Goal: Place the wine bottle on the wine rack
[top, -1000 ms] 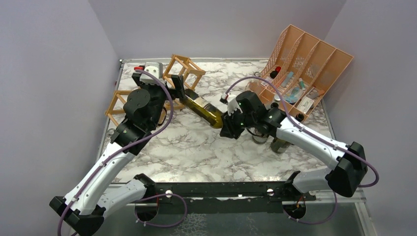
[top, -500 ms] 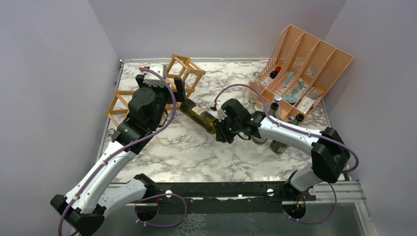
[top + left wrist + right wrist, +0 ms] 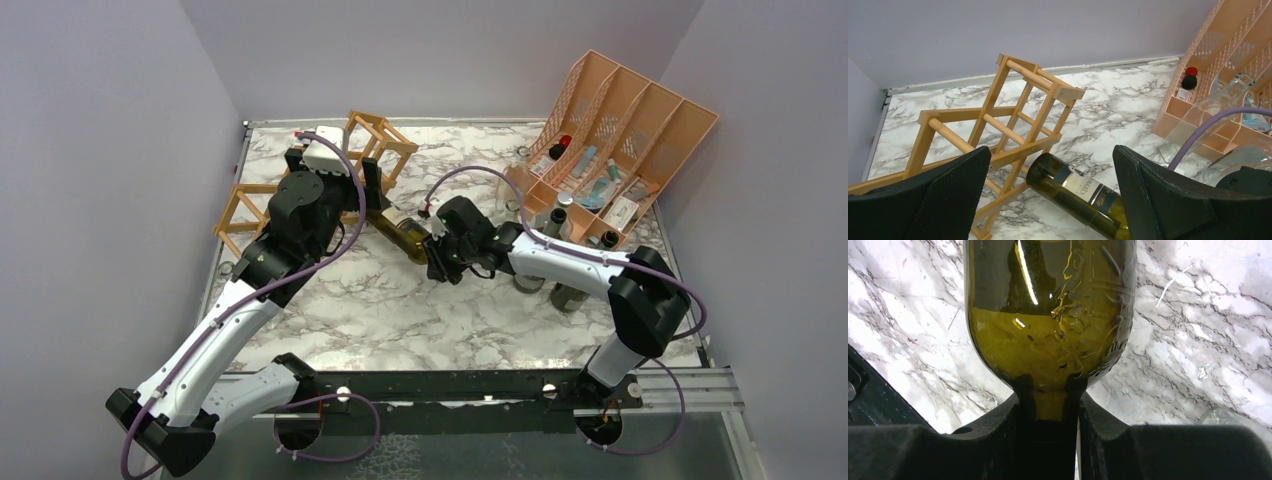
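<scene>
A dark green wine bottle with a white and blue label lies slanted low over the marble table, its base pointing at the wine rack. My right gripper is shut on the bottle's neck, and the right wrist view shows the fingers clamped around the neck under the bottle's shoulder. My left gripper hangs open above the bottle's base. In the left wrist view the bottle passes between the wide-open left gripper, touching neither finger, its base just short of the rack's sticks.
A peach slotted file organizer with small items stands at the back right. Clear glass bottles and jars stand near the right arm, and one clear bottle leans by the organizer. A purple cable crosses there.
The right arm has carried the bottle leftward, bringing its base up to the rack and under the left gripper. The left wrist has lowered slightly, still open.
</scene>
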You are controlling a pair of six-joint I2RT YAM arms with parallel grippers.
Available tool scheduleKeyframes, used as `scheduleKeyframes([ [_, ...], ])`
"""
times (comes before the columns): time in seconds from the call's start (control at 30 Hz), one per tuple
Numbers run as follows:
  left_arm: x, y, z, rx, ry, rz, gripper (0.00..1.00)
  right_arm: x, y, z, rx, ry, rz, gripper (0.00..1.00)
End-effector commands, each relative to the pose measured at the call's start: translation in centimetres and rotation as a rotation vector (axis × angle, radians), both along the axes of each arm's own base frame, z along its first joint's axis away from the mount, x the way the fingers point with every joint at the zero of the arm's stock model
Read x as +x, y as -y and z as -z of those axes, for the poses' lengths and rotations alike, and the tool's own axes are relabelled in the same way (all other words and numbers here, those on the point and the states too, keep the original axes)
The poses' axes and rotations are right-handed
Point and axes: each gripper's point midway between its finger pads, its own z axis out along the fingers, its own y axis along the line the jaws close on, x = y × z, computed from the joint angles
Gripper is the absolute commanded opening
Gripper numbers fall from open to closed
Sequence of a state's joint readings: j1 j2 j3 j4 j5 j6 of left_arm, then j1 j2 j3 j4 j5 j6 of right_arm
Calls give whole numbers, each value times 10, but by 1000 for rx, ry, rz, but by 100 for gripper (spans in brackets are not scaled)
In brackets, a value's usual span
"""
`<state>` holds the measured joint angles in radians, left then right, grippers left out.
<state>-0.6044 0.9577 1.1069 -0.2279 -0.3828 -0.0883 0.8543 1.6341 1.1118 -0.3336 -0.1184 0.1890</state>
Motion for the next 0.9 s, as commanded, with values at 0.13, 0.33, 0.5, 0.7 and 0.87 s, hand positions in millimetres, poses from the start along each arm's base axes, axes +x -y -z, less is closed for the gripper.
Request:
scheduleKeyframes([
  [0.13,-6,5,-14,-19,5,36,99,39,-47,-49,187,160,18,1],
  [0.33,-8,9,-16,-24,-3,59,99,50,-60,-48,208,173,21,1],
  [0.5,-10,10,-23,-27,-4,69,99,62,-75,-49,238,200,13,1],
  [0.7,-12,12,-30,-34,-4,86,99,81,-92,-48,227,239,2,1],
  [0.87,-15,14,-30,-41,-12,107,99,91,-103,-40,192,233,-17,5],
])
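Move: The right hand holds the wine bottle by its neck, base pointing forward-left; the rack slot it faces lies about 14 cm ahead and 14 cm left, roughly 1 cm lower. A clear bottle stands some 3 cm ahead and 13 cm right, a dark bottle about 20 cm right and level; both middles are around 4 cm higher. From the left hand, the slot lies about 7 cm ahead, straight on, and 28 cm below. The right hand, still gripping the neck, slides the bottle base-first forward-left into the rack slot, about 8 cm. ##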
